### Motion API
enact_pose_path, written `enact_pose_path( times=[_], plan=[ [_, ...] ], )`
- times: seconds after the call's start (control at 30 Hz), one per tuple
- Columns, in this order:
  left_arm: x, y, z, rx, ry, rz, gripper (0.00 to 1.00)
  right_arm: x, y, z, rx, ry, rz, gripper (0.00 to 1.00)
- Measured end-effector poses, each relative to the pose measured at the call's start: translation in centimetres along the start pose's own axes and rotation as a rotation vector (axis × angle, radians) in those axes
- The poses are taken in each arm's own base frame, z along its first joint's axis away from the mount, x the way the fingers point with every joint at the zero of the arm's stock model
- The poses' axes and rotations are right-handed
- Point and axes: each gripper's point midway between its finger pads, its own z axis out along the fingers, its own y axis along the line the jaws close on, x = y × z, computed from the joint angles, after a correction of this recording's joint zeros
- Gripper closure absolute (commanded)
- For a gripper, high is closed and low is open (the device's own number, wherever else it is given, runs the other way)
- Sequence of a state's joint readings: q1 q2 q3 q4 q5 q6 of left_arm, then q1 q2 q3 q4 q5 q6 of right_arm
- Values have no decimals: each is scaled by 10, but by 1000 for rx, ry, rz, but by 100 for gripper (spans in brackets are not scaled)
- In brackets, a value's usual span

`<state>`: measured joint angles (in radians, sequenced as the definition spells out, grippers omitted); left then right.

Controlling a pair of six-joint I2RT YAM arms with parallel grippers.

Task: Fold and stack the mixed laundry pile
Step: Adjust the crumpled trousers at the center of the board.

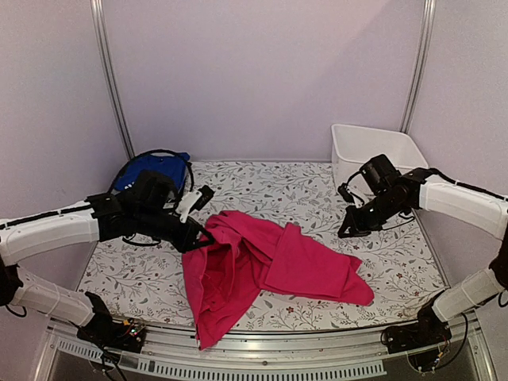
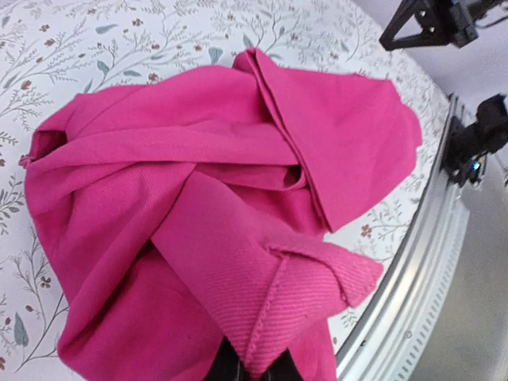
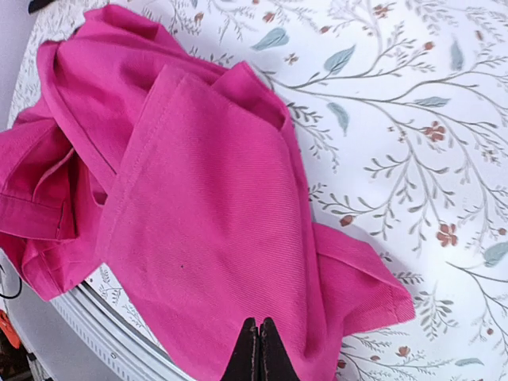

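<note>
A magenta-pink garment (image 1: 262,266) lies crumpled across the middle of the floral table cover, one tail trailing toward the front rail. My left gripper (image 1: 198,236) sits at its left edge and is shut on a stitched hem fold (image 2: 274,317) of the pink garment, the fingers (image 2: 226,369) mostly hidden under the cloth. My right gripper (image 1: 344,232) hovers to the right of the garment, shut with nothing between its fingertips (image 3: 259,324). The pink cloth (image 3: 198,206) lies below and beyond them. A royal-blue garment (image 1: 151,168) lies folded at the back left, behind the left arm.
A white rectangular bin (image 1: 373,147) stands at the back right corner, just behind the right arm. The metal front rail (image 1: 262,345) runs along the near table edge, and the pink tail hangs close to it. Frame poles rise at both back corners.
</note>
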<state>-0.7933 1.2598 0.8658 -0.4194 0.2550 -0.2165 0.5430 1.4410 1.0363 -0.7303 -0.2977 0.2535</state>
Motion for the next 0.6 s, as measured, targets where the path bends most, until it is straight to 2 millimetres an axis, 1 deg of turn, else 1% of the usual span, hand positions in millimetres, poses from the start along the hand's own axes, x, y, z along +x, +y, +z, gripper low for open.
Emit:
enact_pose_path(
  times=[0.07,0.1,0.13,0.2,0.27,0.33,0.43,0.5,0.6],
  plan=[
    [-9,6,-20,30,-78,-48,100,-6,-11,-24,2,-57,40,100],
    [-11,14,-31,39,-120,-88,100,-8,-17,-35,6,-86,60,100],
    [-11,22,-39,37,-154,-125,100,-8,-23,-46,8,-113,79,91],
    [-6,44,-57,30,-218,-230,100,-7,-28,-56,2,-133,92,67],
    [1,66,-70,8,-274,-335,100,-7,-21,-58,-39,-134,82,52],
    [10,82,-80,-11,-321,-429,100,-8,-8,-52,-86,-122,42,43],
    [27,100,-88,-39,-366,-561,100,-8,16,-36,-134,-73,-26,35],
    [37,114,-90,-56,-384,-657,100,-10,39,-20,-160,-27,-106,29],
    [47,128,-88,-63,-387,-767,100,-9,77,10,-176,39,-255,19]
  ],
)
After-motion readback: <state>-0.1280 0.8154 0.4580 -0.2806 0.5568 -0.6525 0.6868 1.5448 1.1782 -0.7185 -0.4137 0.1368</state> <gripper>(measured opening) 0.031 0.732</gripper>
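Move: The left hand, some 14 cm above the board, already holds an edge of the trousers; their bunched body is centred about 8 cm to its right, 2 cm ahead and 12 cm below, and the folded blue shirt is some 30 cm ahead and 28 cm left. The right hand is shut and empty: the trousers' free leg is centred about 9 cm to its left, 4 cm nearer the base and 10 cm down, the white basket roughly 32 cm ahead and 20 cm right. Leftward about 16 cm and slightly forward, the left hand draws the gripped trouser edge towards the board's left side, rising a little then sinking back, while its wrist turns some 40 degrees counter-clockwise. The right hand goes right 5 cm and up 4 cm, then reverses and swings about 12 cm left over the free leg, opening wide and sinking slightly, not touching the cloth. ##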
